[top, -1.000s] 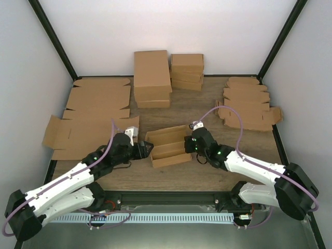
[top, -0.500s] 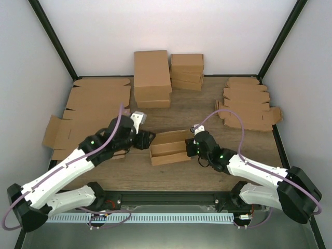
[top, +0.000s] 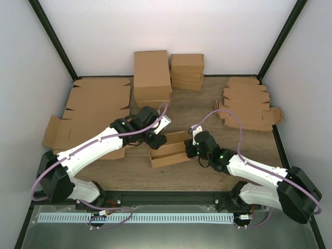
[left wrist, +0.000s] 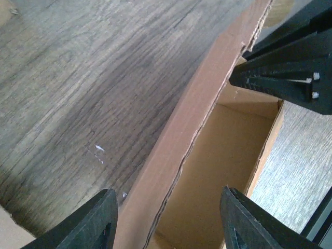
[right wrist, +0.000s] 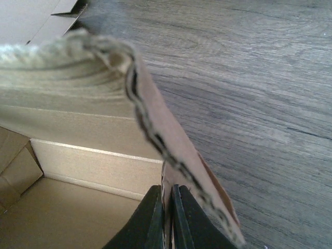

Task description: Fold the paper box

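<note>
The paper box [top: 168,149] lies half-formed and open-topped at the table's middle. My left gripper [top: 157,136] hangs over its far left corner. In the left wrist view it is open [left wrist: 168,220], its fingers straddling the box's long wall [left wrist: 197,119] without touching it, one over the wood and one over the box floor. My right gripper [top: 191,148] is at the box's right end. The right wrist view shows it shut [right wrist: 167,212] on the thin edge of an upright cardboard wall, with the box interior [right wrist: 78,207] to its left and a flap [right wrist: 171,140] curling over it.
Two stacks of closed brown boxes [top: 152,78] [top: 187,71] stand at the back. Large flat cardboard sheets [top: 93,111] cover the left side, and a pile of small flat die-cuts [top: 248,104] sits at the back right. The right gripper's black body [left wrist: 290,72] shows in the left wrist view.
My left arm has swung from the box's left end up and rightward to its far wall. The box has shifted slightly. The right gripper has kept its hold.
</note>
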You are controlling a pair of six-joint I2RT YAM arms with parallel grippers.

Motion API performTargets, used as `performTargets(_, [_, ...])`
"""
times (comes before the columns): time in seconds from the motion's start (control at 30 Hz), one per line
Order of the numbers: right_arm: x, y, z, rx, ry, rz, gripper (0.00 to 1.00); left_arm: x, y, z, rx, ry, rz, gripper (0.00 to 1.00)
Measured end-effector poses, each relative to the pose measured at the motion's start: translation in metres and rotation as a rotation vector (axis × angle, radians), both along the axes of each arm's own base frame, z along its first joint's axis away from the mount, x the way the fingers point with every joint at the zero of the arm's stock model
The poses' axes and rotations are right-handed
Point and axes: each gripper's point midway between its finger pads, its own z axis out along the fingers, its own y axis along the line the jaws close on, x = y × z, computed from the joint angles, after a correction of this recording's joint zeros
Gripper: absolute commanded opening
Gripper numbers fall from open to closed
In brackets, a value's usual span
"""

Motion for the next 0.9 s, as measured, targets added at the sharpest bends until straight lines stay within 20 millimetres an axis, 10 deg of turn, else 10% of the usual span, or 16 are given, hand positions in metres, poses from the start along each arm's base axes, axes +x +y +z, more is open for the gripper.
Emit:
performTargets(0.4, [-0.003,0.004,-0.002,-0.007,0.0,0.04,0.1,-0.005,-0.012,-0.022,0.046,0.046,-0.107,0.15])
performTargets(0.9, [-0.011,0.001,-0.003,-0.009,0.038,0.048,0.54,-0.034,-0.021,-0.05,0.053,0.113,-0.152,0.11])
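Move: The far wall of the paper box runs just under the left hand's open fingers; its middle is about 3 cm to the right, 1 cm back and 6 cm below. The near wall lies some 8 cm back, 2 cm right and 6 cm below, and the right gripper about 11 cm right, 2 cm back and 6 cm lower. From the right hand, shut on that far wall's right end, the wall's middle is some 8 cm left, level in reach, 3 cm below. The left hand sinks about 5 cm onto the far wall of the box and closes its fingers on the upper edge, one pad outside and one inside, then keeps going down and back, some 3.5 cm back and 2 cm right in all, with the wall pinched. Once the left fingers are shut, the right hand, which was holding the wall's right end, opens to nearly half and eases back about 1 cm, its fingers still straddling the cardboard. ##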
